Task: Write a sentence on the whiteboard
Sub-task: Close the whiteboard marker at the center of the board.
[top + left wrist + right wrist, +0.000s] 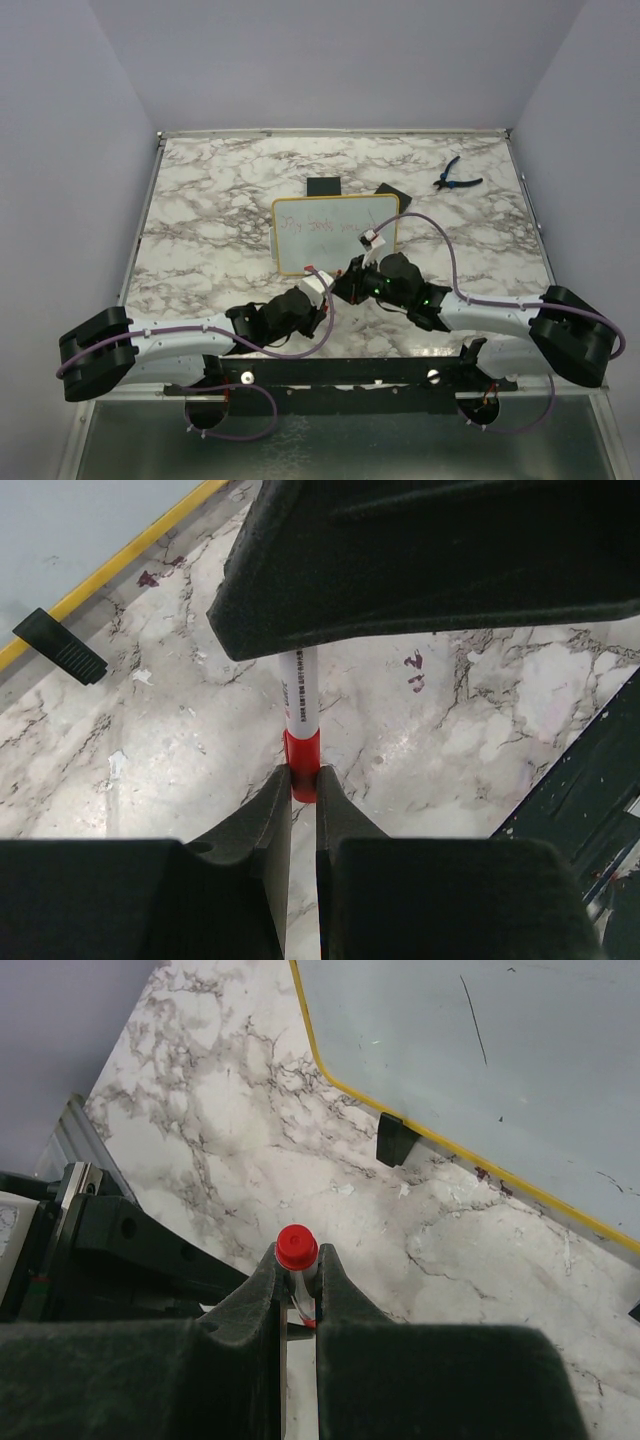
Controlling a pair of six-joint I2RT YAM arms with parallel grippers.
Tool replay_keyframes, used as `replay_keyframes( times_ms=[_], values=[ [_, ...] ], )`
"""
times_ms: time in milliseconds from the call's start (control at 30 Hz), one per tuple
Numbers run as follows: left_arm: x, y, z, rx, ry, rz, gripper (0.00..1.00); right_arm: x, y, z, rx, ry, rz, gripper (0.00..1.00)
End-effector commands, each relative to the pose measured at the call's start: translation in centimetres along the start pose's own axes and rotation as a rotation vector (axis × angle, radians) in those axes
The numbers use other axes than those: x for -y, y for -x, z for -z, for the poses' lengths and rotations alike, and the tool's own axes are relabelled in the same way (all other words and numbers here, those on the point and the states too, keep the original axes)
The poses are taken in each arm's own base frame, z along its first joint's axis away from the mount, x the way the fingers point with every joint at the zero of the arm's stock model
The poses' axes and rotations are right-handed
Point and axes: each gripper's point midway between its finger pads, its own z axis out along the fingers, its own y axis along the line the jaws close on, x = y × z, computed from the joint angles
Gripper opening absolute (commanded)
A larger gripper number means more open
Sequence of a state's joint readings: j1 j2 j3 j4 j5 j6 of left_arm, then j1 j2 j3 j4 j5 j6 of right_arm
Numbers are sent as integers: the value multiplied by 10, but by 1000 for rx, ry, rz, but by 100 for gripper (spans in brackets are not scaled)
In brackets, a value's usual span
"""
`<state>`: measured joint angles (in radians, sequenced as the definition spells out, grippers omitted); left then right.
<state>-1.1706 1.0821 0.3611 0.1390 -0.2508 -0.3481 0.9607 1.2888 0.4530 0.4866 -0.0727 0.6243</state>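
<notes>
The whiteboard (337, 233), white with a thin yellow frame, lies mid-table, and a faint red sentence (320, 226) runs across its upper part. Just in front of it both grippers meet on one white marker (299, 705) with red ends. My left gripper (302, 780) is shut on the marker's red end (302, 763). My right gripper (298, 1265) is shut on the barrel just under the other red end (297, 1246). In the top view the left gripper (328, 291) and the right gripper (352, 276) nearly touch. The board's corner (480, 1050) shows in the right wrist view.
Two small black squares (322, 187) (391, 193) lie behind the board. Blue-handled pliers (456, 177) rest at the back right. A black foot (395, 1140) sticks out under the board's yellow edge. Cables loop off both arms. Walls close in the marble table (200, 200).
</notes>
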Motion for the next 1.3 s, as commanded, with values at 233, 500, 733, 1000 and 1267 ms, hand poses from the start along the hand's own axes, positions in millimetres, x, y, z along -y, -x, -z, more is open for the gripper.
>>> replay_keyframes(
  times_ms=[233, 500, 733, 1000, 1267],
  values=[
    [-8, 117, 7, 430, 48, 142, 0, -6, -117, 26, -463, 21, -21, 1],
    [-13, 116, 8, 439, 60, 148, 0, -8, -126, 26, -505, 20, -8, 1],
    [-12, 116, 8, 439, 47, 146, 0, -3, -121, 24, -484, -28, -1, 1],
    [-10, 98, 9, 353, 29, 136, 28, 5, -66, 25, -288, -180, 15, 1],
    [-14, 89, 15, 297, 48, 113, 67, 5, -23, 33, -173, -257, 81, 1]
  ],
)
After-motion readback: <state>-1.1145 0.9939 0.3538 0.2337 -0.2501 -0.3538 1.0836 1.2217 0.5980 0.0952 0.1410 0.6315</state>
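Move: The marker cap is already pinched between the left fingertips, its middle within about 1 cm of them, and the marker's tip end seems to be in it. From the right hand, which holds the body, the cap lies roughly 5 cm back, 3 cm left and 4 cm lower. The whiteboard's middle is some 13 cm ahead of the right hand, straight out and 9 cm below; its right black clip is about 3 cm ahead and 5 cm right, 10 cm lower. Marker and cap are kept pressed together as the right hand carries the body about 2 cm left and down, and the left hand, still pinching the cap, goes along the same way. Then the left fingers open and let go of the cap, rising some 5 cm with about 2 cm forward, while the right hand keeps its grip and draws the marker back 2–3 cm to the right, tilting its fingers about 10 degrees lower. ##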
